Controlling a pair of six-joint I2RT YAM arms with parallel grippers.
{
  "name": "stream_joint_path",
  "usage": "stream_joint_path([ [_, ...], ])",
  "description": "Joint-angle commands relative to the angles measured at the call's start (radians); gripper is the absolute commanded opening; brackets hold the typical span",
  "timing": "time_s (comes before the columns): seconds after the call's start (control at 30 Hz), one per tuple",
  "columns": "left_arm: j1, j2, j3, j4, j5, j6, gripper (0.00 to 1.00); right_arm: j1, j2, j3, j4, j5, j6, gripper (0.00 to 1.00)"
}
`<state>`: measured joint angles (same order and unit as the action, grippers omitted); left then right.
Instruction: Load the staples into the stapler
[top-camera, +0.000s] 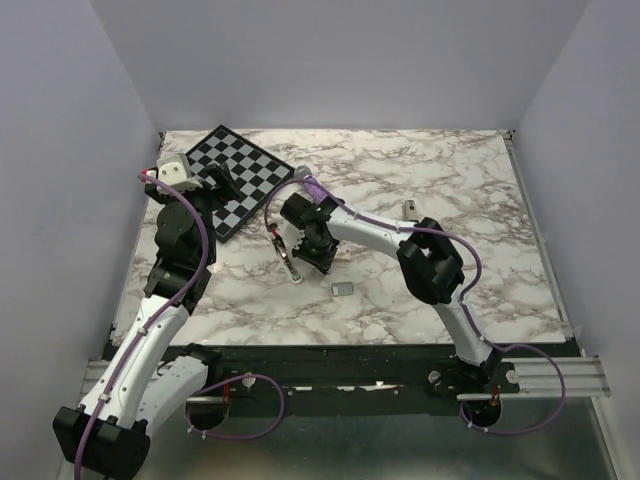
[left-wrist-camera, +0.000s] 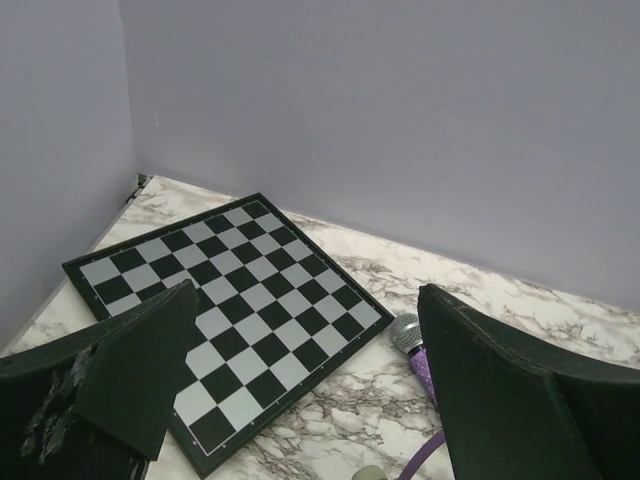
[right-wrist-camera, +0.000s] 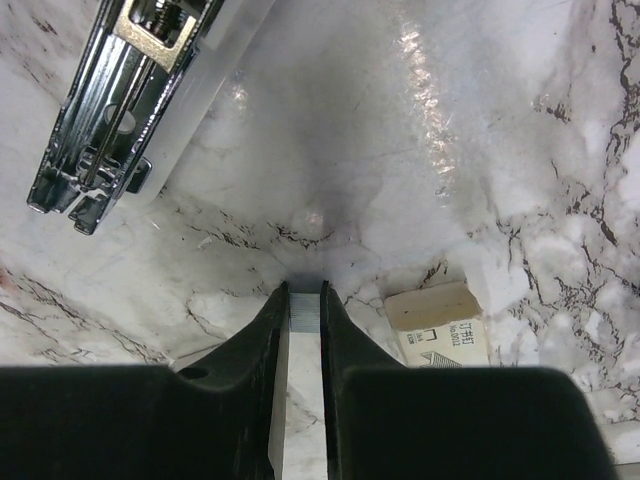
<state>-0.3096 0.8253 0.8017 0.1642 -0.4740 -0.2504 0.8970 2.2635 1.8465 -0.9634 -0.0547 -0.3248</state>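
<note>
The staples (right-wrist-camera: 304, 309), a small silver-grey ribbed block, sit between the tips of my right gripper (right-wrist-camera: 304, 300), and both black fingers press against its sides just above the marble table. The stapler (right-wrist-camera: 112, 95) lies swung open up and to the left of the jaws, its chrome channel bare. From above, the right gripper (top-camera: 316, 256) points down just right of the stapler (top-camera: 286, 258). My left gripper (left-wrist-camera: 308, 385) is held wide open with nothing in it, above the near corner of a chessboard; it is also in the top view (top-camera: 213, 183).
A small cream box (right-wrist-camera: 436, 322) lies just right of the right fingers, seen from above as a small flat thing (top-camera: 342, 289). A chessboard (top-camera: 238, 177) fills the back left. A purple microphone (left-wrist-camera: 408, 338) lies beside it. Another small object (top-camera: 410, 208) stands behind the right arm.
</note>
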Motion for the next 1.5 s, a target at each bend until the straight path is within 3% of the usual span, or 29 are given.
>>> stream_joint_path([
  [0.0, 0.004, -0.011, -0.010, 0.024, -0.021, 0.016, 0.99, 0.011, -0.031, -0.012, 0.031, 0.024, 0.049, 0.20],
  [0.37, 0.004, -0.020, -0.010, 0.021, -0.023, 0.014, 0.99, 0.016, -0.200, -0.098, 0.236, 0.098, 0.311, 0.21],
  [0.63, 0.004, -0.022, -0.015, 0.029, -0.023, 0.010, 0.99, 0.048, -0.234, -0.096, 0.366, 0.108, 0.466, 0.22],
  [0.9, 0.004, -0.037, -0.025, 0.044, -0.032, 0.017, 0.99, 0.098, -0.194, -0.110, 0.443, 0.179, 0.530, 0.23],
  [1.47, 0.004, -0.037, -0.030, 0.052, -0.031, 0.019, 0.99, 0.108, -0.130, -0.148, 0.489, 0.177, 0.593, 0.23],
])
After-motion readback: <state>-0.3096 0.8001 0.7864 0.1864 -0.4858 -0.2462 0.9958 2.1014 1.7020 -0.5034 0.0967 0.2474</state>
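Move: The right hand, already pinching the staples just above the table, has the open stapler's middle about 10 cm to its left and 4 cm ahead, at much the same height. The staple box lies about 4 cm ahead and 5 cm right of this hand, the grey case about 4 cm back and 4 cm right. From the left hand, the stapler is roughly 13 cm right, 1 cm back and 34 cm below. Keeping its pinch, the right hand lifts the staples 10 cm, arcs left over the stapler, turning clockwise, then sinks. ##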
